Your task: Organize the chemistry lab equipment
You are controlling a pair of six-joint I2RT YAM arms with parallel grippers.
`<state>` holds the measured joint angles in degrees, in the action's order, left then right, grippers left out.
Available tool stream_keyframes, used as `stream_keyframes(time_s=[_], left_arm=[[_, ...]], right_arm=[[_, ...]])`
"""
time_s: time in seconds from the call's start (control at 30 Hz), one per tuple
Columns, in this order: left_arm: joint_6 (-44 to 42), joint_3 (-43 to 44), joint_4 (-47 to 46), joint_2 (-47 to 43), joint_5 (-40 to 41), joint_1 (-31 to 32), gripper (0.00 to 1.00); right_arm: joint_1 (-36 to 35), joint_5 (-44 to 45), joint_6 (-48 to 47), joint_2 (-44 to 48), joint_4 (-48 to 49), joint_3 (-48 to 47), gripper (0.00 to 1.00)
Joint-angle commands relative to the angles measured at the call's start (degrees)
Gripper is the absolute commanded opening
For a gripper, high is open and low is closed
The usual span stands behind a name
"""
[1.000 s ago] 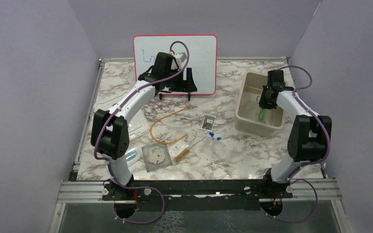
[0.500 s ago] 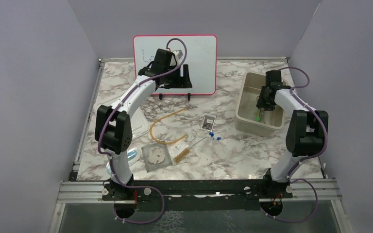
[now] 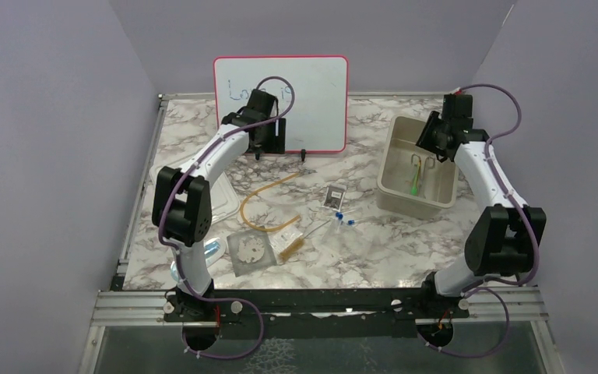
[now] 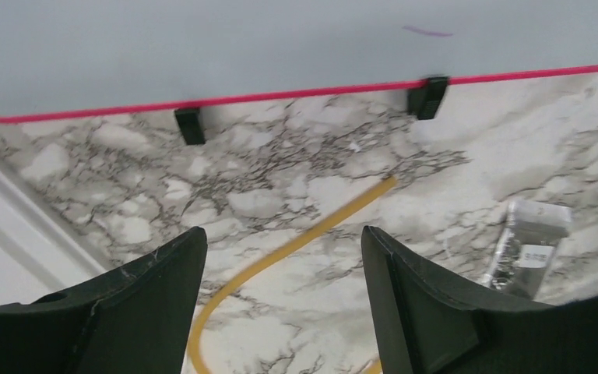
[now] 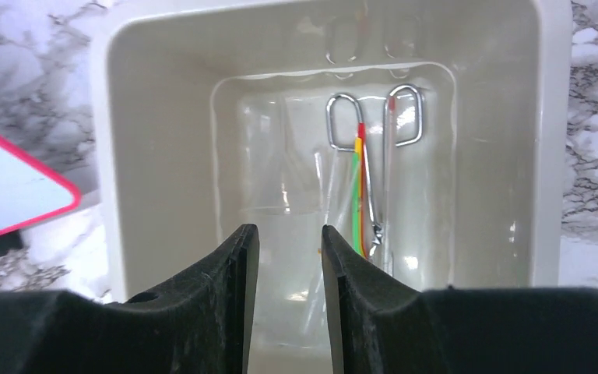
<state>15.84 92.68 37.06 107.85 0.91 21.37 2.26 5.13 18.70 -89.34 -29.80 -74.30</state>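
Note:
An amber tubing loop (image 3: 269, 204) lies mid-table, with a clear packet (image 3: 333, 195) and tiny blue-capped pieces (image 3: 345, 219) to its right. A grey gauze mat (image 3: 251, 251) and a bristle brush (image 3: 294, 246) lie nearer the front. My left gripper (image 3: 269, 140) hangs open and empty before the whiteboard; in its wrist view the tubing (image 4: 296, 241) runs below the gripper (image 4: 284, 238), and the packet (image 4: 531, 248) is at the right. My right gripper (image 3: 434, 139) (image 5: 290, 230) is open and empty above the beige bin (image 3: 393, 152). Metal forceps with a green and red strip (image 5: 370, 179) lie inside.
The red-framed whiteboard (image 3: 280, 101) stands on black feet at the back. The bin's lid (image 3: 226, 204) lies at the left, partly under the left arm. A clear item with blue (image 3: 212, 249) rests near the front left. Purple walls close in three sides.
My right gripper opened, let go of the green-tipped forceps in the bin, and rose toward the back. My left gripper dropped lower in front of the whiteboard.

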Motion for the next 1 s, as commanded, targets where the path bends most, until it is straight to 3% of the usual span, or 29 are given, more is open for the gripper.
stream_keyframes(time_s=[0.0,0.1,0.33,0.8,0.97], left_arm=[[1.9,-5.36,5.85,-0.28,10.1,-0.29,0.71],[4.98,-11.03,7.04,-2.45,10.07,-0.28,0.63],[7.17,-21.54,7.34,-4.78,9.4,-0.27,0.58],[4.12,-24.7,2.24,-2.83,8.67,-0.34,0.37],[3.14,-24.75,1.65,-2.86,11.19,-0.65,0.39]], right_arm=[[0.2,-4.65,2.25,2.27,0.85,-1.48,0.4],[0.2,-6.06,2.82,3.25,1.44,-1.22,0.4],[0.19,-8.75,3.79,5.05,2.66,0.37,0.4],[0.2,-9.87,3.89,8.95,3.08,3.39,0.4],[0.2,-9.96,3.9,10.11,3.08,3.95,0.4]])
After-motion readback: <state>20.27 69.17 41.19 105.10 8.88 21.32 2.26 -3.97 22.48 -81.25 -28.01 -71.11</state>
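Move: Back towards the base from the left hand lies the rubber tubing; its left bend is about 13 cm back, 8 cm to the left and 13 cm below. The white tray's middle is some 9 cm back and 21 cm left, the silver packet about 11 cm back and 14 cm right, and the grey square packet roughly 27 cm back and 7 cm left. From the right hand, that bend lies about 47 cm left and 11 cm back. Swinging back, down and left in about half a second, the left hand travels some 12 cm back, 11 cm down and 7 cm left to the left bend of the tubing, its fingers tipping steeper by roughly 25 degrees. There it stays, the fingers closing from wide to under half open around the bend. The empty right hand, fingers still part-open, rises about 4 cm and drifts 3 cm left over the bin. ##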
